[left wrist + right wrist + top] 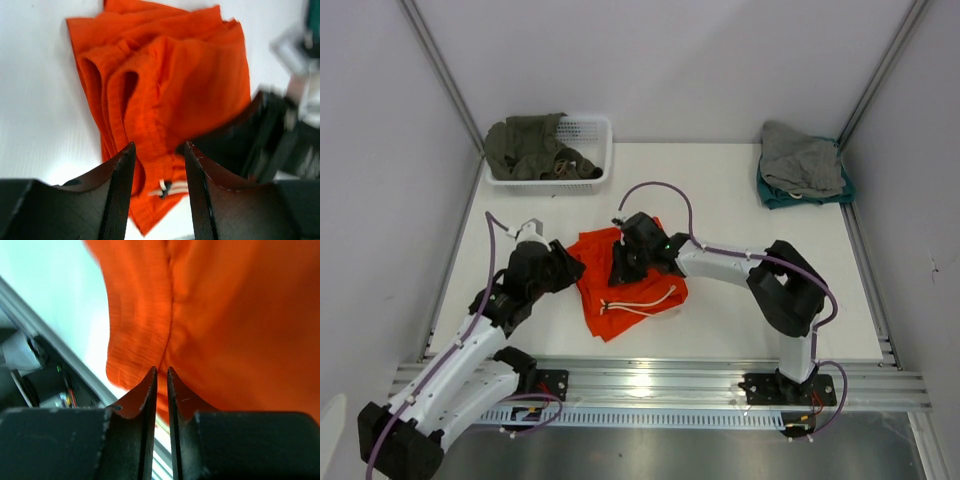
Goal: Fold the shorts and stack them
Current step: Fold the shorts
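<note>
The orange shorts (602, 288) lie bunched in the middle of the white table, their white drawstring (645, 300) towards the near side. My right gripper (620, 268) is down on their middle. In the right wrist view its jaws (162, 369) stand almost together, holding nothing. My left gripper (575, 268) is at the shorts' left edge. It hangs open (159, 145) above the waistband of the shorts (200, 75), with the drawstring knot (167, 187) showing between its fingers and nothing held.
A white basket (592, 132) at the back left holds an olive-green garment (530, 148). Grey (802, 158) and teal (775, 196) garments are piled at the back right. A metal rail (660, 375) runs along the near table edge.
</note>
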You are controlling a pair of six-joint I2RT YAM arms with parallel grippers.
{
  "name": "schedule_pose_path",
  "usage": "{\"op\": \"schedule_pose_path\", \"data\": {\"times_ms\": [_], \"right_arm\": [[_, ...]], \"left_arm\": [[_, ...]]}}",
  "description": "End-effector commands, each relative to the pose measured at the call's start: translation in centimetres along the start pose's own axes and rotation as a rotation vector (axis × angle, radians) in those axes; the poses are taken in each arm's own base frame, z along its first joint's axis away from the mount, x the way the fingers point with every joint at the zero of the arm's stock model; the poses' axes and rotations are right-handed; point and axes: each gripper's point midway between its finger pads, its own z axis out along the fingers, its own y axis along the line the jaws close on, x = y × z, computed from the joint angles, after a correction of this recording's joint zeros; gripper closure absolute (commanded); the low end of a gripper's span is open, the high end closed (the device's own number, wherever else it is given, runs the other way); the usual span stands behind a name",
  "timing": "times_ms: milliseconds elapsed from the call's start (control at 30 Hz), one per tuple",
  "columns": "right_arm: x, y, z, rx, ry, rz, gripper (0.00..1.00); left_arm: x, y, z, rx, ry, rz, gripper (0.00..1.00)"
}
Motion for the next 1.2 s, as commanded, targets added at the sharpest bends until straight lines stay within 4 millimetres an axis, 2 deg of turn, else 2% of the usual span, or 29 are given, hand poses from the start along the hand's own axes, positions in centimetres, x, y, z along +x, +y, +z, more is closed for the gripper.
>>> {"op": "schedule_pose_path", "data": {"times_ms": [0, 33, 67, 100, 167, 200, 267, 367, 400, 567, 700, 800, 900, 933, 967, 1033, 1067, 1100, 1133, 1167], "right_arm": [[-0.7, 4.2, -2.0, -0.156, -0.096, -0.026, 0.85], [0.4, 4.3, -1.8, -0.159, -0.084, -0.028, 0.85], [0.8, 4.3, -1.9, -0.156, -0.080, -0.029, 0.85], [0.4, 4.8, -1.8, -0.170, -0.110, -0.038, 0.85], [1.5, 4.7, -1.4, -0.174, -0.095, -0.033, 0.86], [1.5, 5.0, -1.3, -0.190, -0.103, -0.033, 0.87], [2.2, 5.1, -0.9, -0.210, -0.091, -0.028, 0.87], [3.1, 5.2, -0.1, -0.185, -0.074, -0.058, 0.87], [3.6, 4.6, 0.3, -0.151, -0.058, -0.059, 0.87], [6.7, 2.3, 2.7, -0.075, 0.023, -0.054, 0.87], [7.5, 1.0, 3.0, -0.037, 0.035, -0.062, 0.86], [6.5, 1.1, 2.4, -0.041, 0.008, -0.067, 0.85], [5.2, 1.7, 1.5, -0.067, -0.019, -0.064, 0.83], [4.8, 2.0, 1.3, -0.077, -0.026, -0.063, 0.82], [4.3, 2.4, 0.9, -0.102, -0.030, -0.063, 0.81], [2.6, 2.9, -0.5, -0.128, -0.066, -0.056, 0.76], [1.6, 3.6, -1.8, -0.158, -0.088, -0.060, 0.74], [0.8, 3.7, -2.7, -0.171, -0.106, -0.057, 0.65], [-0.6, 3.1, -3.6, -0.176, -0.133, -0.041, 0.60], [-1.0, 2.9, -4.4, -0.195, -0.135, -0.035, 0.56]], "left_arm": [[-1.7, -1.1, 1.8, 0.058, -0.012, 0.011, 0.53], [-2.3, -1.4, 2.2, 0.069, -0.023, 0.005, 0.53], [-2.1, -1.7, 2.6, 0.085, -0.004, 0.010, 0.53], [-2.0, -1.7, 3.6, 0.080, 0.008, 0.008, 0.53], [-2.1, -2.0, 4.6, 0.107, 0.012, -0.008, 0.54], [-1.6, -1.4, 5.6, 0.093, 0.033, -0.025, 0.54], [-1.8, -2.4, 6.3, 0.168, 0.038, -0.052, 0.55], [-1.8, -2.7, 7.6, 0.179, 0.050, -0.066, 0.55], [-1.7, -2.5, 7.9, 0.170, 0.058, -0.062, 0.55], [0.7, 0.4, 9.8, 0.117, 0.111, -0.101, 0.55], [2.0, 3.2, 10.4, 0.064, 0.122, -0.135, 0.56], [3.0, 4.9, 10.7, 0.034, 0.120, -0.143, 0.56], [3.1, 5.3, 11.3, 0.019, 0.124, -0.129, 0.56], [3.0, 5.0, 11.3, 0.032, 0.126, -0.124, 0.56], [2.1, 4.2, 11.6, 0.052, 0.112, -0.121, 0.56], [1.9, 3.9, 11.6, 0.063, 0.113, -0.116, 0.56], [1.1, 3.2, 11.6, 0.081, 0.101, -0.108, 0.56], [0.6, 2.8, 11.3, 0.094, 0.090, -0.099, 0.55], [0.3, 2.6, 11.2, 0.095, 0.088, -0.093, 0.55], [-0.6, 2.0, 11.1, 0.103, 0.071, -0.083, 0.55]]}}
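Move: The shorts' raised waistband folds lie about 8 cm ahead of the left hand, 2 cm to its left and some 10 cm below. The drawstring knot is roughly 3 cm back, 4 cm right and 11 cm below the same hand. From the right hand, that knot is about 5 cm back, 3 cm left and 6 cm below; the shorts' near corner is 12 cm back, 2 cm left and 7 cm below. The folds are 6 cm ahead, 6 cm left and 5 cm below the right hand. The left hand comes down some 10 cm and forward about 7 cm onto the bunched waistband folds, its part-open fingers keeping their gap and ending astride the inner edge of the folds, close to the cloth. Meanwhile the right hand, fingers nearly shut, draws back about 6 cm over the waistband towards the drawstring knot, edging left and dipping some 4 cm at the end of that stroke, then turns back forward and rises as its fingers open to nearly half. ##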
